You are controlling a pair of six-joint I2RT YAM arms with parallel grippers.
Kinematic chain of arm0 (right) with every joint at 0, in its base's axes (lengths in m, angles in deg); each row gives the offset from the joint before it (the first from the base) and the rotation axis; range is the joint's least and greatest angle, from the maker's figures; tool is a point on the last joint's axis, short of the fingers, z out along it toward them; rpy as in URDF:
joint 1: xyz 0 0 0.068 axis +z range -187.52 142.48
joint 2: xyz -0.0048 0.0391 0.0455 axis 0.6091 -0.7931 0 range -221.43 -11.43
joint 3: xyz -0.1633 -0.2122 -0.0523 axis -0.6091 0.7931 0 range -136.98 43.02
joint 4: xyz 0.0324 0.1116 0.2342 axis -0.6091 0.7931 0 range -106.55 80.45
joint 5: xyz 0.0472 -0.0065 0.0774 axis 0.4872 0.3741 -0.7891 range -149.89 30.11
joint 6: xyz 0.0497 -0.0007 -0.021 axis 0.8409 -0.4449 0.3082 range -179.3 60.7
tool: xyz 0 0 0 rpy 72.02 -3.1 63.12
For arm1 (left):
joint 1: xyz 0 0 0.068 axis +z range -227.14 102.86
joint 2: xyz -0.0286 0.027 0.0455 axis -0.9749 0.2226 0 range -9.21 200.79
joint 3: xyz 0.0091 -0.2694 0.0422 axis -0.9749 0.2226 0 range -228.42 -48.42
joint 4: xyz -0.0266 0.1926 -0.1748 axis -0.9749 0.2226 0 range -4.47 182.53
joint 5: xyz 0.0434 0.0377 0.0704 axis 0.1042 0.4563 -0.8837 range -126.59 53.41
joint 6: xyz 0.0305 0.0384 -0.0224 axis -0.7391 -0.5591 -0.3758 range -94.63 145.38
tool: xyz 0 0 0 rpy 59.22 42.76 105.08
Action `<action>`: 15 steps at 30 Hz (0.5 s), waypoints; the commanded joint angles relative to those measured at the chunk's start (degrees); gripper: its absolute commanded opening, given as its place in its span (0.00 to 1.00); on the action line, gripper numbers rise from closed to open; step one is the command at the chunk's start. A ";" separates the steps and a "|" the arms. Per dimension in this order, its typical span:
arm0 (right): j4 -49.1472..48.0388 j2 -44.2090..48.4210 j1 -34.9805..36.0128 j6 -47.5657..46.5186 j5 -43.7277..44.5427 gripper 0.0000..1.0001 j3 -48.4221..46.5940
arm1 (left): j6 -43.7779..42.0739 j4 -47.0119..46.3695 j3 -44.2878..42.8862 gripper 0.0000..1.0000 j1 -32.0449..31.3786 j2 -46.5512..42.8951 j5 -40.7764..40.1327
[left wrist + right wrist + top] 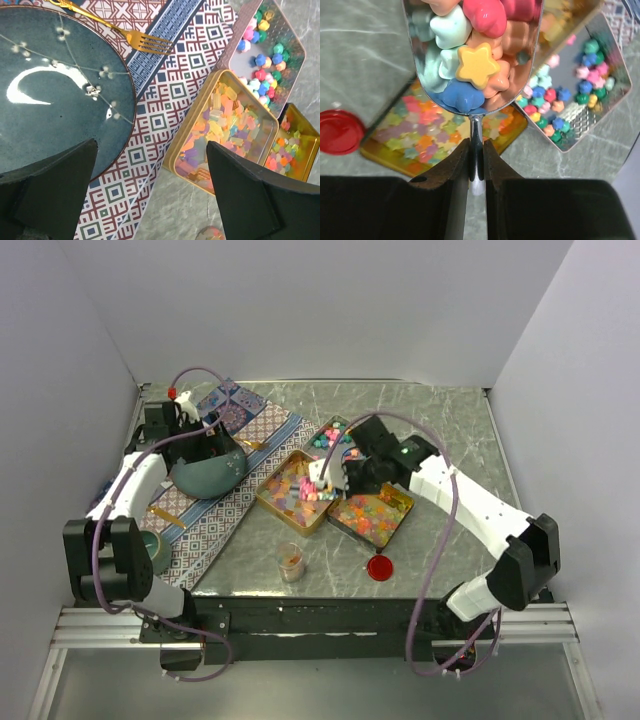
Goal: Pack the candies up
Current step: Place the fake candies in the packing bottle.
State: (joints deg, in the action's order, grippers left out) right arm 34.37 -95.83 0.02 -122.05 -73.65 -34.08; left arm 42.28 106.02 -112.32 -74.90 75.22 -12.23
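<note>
My right gripper [476, 150] is shut on the thin handle of a silver scoop [475, 55] heaped with opaque pastel star candies [477, 62] in pink, blue, green, orange and yellow. It holds the scoop above a gold tin of translucent candies [420, 137]. From above, the right gripper [335, 475] hangs between the tins. A silver tin [335, 435] holds more opaque candies [265, 55]. A second gold tin [225, 130] holds translucent yellow-pink ones. My left gripper [150, 200] is open and empty, above a dark plate on the patterned cloth.
A gold fork [125, 35] lies on the patterned cloth [215, 525]. A small glass cup [290, 562] and a red round disc [380, 567] sit near the front edge. A green bowl stands at the front left. White walls enclose the table.
</note>
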 commanded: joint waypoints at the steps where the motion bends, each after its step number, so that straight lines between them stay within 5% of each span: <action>1: 5.86 4.42 6.83 -1.86 8.30 0.00 0.28 | 1.99 -1.95 0.87 0.97 0.13 -5.83 -2.99; 15: 15.97 0.30 20.99 -2.39 24.48 0.00 -3.93 | 1.99 -9.06 15.73 0.97 0.13 -23.32 -2.74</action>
State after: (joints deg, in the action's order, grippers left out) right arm 46.96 -94.10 18.86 -122.59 -54.78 -33.95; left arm 44.14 101.41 -98.41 -74.85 56.86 -15.44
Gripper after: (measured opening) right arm 0.203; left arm 0.969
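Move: The loaded scoop is already in the right hand; its goal, the bottle, stands about 14 cm back and 12 cm to the left, its middle some 13 cm below. The pale gold gummy tin lies roughly level with this hand and 9 cm left, the dark gold star tin 4 cm back and 3 cm right, the red lid 15 cm back and 6 cm right. From the left hand the bottle lies about 25 cm back and 16 cm right. The right hand keeps its grip on the scoop handle and draws the full scoop about 7 cm back towards the bottle, away from the candy tins, at nearly constant height and slowing on the way, while the wrist rolls some 20 degrees so that the fingers point more steeply down and turns a little counter-clockwise. Empty and wide open, the left hand meanwhile draws back about 5 cm, rising a couple of centimetres and tipping slightly upward, with nothing touched. ##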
